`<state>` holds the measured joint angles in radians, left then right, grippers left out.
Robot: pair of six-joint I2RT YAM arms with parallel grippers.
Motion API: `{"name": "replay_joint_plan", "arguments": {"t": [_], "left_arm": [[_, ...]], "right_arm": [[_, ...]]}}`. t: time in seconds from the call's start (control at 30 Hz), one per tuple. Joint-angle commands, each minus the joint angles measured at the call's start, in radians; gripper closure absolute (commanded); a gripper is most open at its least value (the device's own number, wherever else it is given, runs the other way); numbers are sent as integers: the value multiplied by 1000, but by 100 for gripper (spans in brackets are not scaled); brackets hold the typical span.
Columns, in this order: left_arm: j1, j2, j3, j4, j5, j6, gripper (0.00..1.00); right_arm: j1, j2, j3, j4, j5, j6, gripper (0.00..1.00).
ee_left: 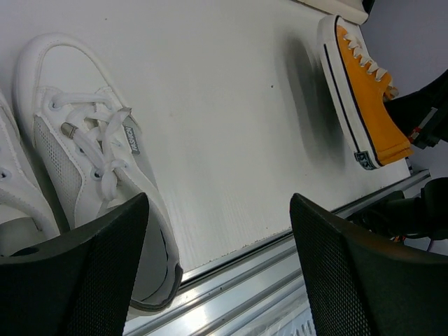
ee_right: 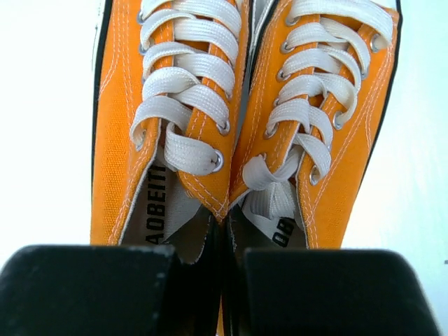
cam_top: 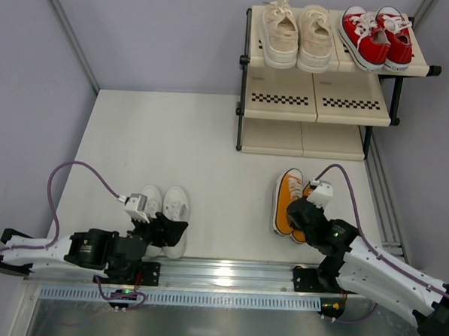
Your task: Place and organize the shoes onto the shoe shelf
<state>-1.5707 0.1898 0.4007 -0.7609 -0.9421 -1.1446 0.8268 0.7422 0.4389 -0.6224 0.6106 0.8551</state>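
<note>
The orange-yellow shoes (cam_top: 287, 201) hang side by side above the table, toes toward the shoe shelf (cam_top: 318, 105). My right gripper (ee_right: 234, 259) is shut at their heel end, pinching the two adjoining inner walls of the left shoe (ee_right: 119, 140) and the right shoe (ee_right: 350, 140). The white shoes (cam_top: 165, 214) lie at the near left. My left gripper (ee_left: 218, 210) is open over their heels, one finger (ee_left: 91, 273) above the heel opening of a white shoe (ee_left: 84, 140), the other finger (ee_left: 350, 273) above the rail. Cream shoes (cam_top: 298, 36) and red shoes (cam_top: 376, 37) sit on the shelf's top tier.
An aluminium rail (cam_top: 226, 272) runs along the table's near edge by the arm bases. The shelf's two lower tiers (cam_top: 348, 103) carry nothing. Purple cables (cam_top: 81, 172) loop above both arms. Grey walls close the left and back sides.
</note>
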Motion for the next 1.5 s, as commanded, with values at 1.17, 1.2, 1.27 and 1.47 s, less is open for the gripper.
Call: {"name": "replay_joint_plan", "arguments": {"t": [1.17,1.2,1.27,1.47], "left_arm": [[-2,57,95,143,-17,146,21],[-2,51,96,137,-17,146,21],[-2,30,98,127,-17,144,21],[-2,-1,96,109,-15,144,22]], "right_arm": [[-541,144,719,265,-53,-798,96],[-563,166,736,263,-78,-798,96],[-597,212,765,283,-109,-814,96],[-647,301,773,390,-187,-885,96]]}}
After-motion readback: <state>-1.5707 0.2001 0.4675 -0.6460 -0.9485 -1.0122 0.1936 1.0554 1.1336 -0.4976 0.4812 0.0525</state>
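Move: The right hand already holds both orange shoes just off the table. The empty right half of the middle shelf lies about 27 cm ahead of it, 12 cm to its right and 18 cm up. The red shoes sit roughly 24 cm straight above that spot; the cream shoes are some 27 cm ahead of the hand, 10 cm left and 42 cm up. From the left hand, the same spot is about 34 cm ahead, 52 cm right and 11 cm up. Still pinching the inner sides of both orange shoes near their heels, the right hand carries them up some 24 cm with a drift to the right, then mainly forward, sinking slightly at the end towards the right half of the middle shelf. The wrist tips up about 25 degrees, eases partly back, and rolls left side down. The left hand, open, shifts slightly right, then rises a few centimetres. ##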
